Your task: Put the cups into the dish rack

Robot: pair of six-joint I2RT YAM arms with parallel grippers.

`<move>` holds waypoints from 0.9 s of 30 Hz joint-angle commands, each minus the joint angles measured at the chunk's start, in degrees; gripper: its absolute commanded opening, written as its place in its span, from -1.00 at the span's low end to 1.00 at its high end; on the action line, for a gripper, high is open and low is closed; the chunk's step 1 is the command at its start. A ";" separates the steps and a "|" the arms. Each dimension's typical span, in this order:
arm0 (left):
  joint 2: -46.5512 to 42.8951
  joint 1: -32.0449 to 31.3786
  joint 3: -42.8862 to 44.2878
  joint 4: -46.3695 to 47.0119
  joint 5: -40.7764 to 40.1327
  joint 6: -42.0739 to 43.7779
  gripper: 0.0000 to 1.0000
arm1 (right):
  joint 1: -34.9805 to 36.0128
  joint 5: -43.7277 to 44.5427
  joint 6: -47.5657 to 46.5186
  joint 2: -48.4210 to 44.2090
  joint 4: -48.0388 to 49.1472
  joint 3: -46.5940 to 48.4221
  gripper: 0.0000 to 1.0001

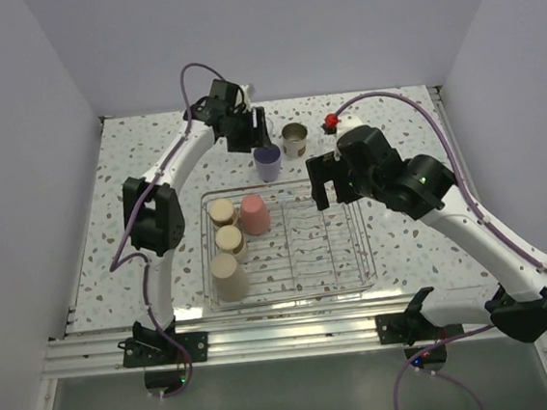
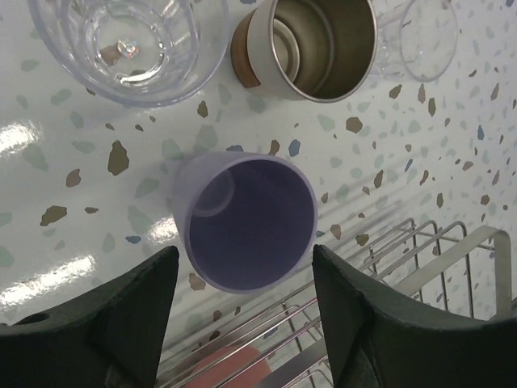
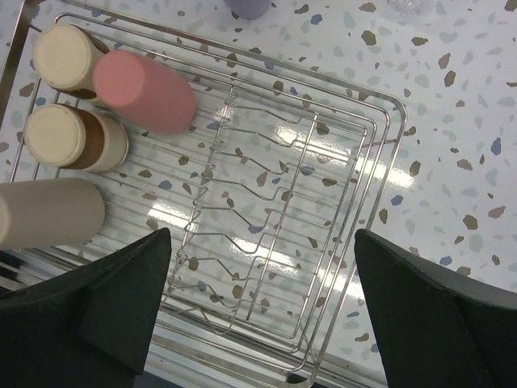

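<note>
The dish rack [image 1: 341, 257] [image 3: 339, 153] holds two short brown cups [image 1: 222, 212] [image 1: 229, 240], a red-pink cup [image 1: 255, 214] [image 3: 145, 90] and a tall tan cup [image 1: 228, 277] [image 3: 48, 212], all upside down along its left side. A lavender cup [image 1: 268, 163] [image 2: 250, 222] stands upright on the table just behind the rack. My left gripper [image 1: 253, 144] [image 2: 242, 271] hangs over it, open, a finger on either side and not touching. A metallic cup [image 1: 294, 140] [image 2: 315, 44] and two clear cups [image 2: 129, 44] [image 2: 424, 40] stand further back. My right gripper [image 1: 331, 197] [image 3: 262, 250] is open and empty above the rack's right half.
A small red fitting sits on the wrist of the right arm. The rack's wire rim [image 2: 436, 250] runs close under my left fingers. White walls close in the table on the left, the right and the back.
</note>
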 commanded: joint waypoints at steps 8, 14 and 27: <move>1.44 -0.45 -2.00 -0.99 -3.72 3.27 0.33 | -0.64 0.84 -0.79 -0.98 0.49 -2.77 0.97; 3.73 -0.46 -1.47 -0.37 -3.64 3.27 0.00 | -0.81 1.01 -1.32 -0.89 0.13 -3.12 0.97; -1.87 -0.28 -1.98 0.23 -3.64 2.05 -1.00 | -0.82 1.98 -2.28 1.48 -1.27 0.48 0.97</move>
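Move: The purple cup stands upright just under my open left hand, its middle about 2 cm to the right, 1 cm ahead and some 10 cm below. Around it at similar height, counted from this hand, are the clear glass about 11 cm ahead and 1 cm right, the metal cup 8 cm ahead and 9 cm right, and the pink cup in the rack 12 cm back and 2 cm left. From my right hand the purple cup lies roughly 24 cm ahead, 11 cm left and 24 cm below. I sink my left hand nearly 7 cm onto the left rim of the purple cup, easing about 1 cm back at the start and tilting slightly. On the second half of the way down I shut the fingers, one inside the cup and one outside, and pinch its thin wall. My empty, open right hand sinks about 2 cm above the rack. ##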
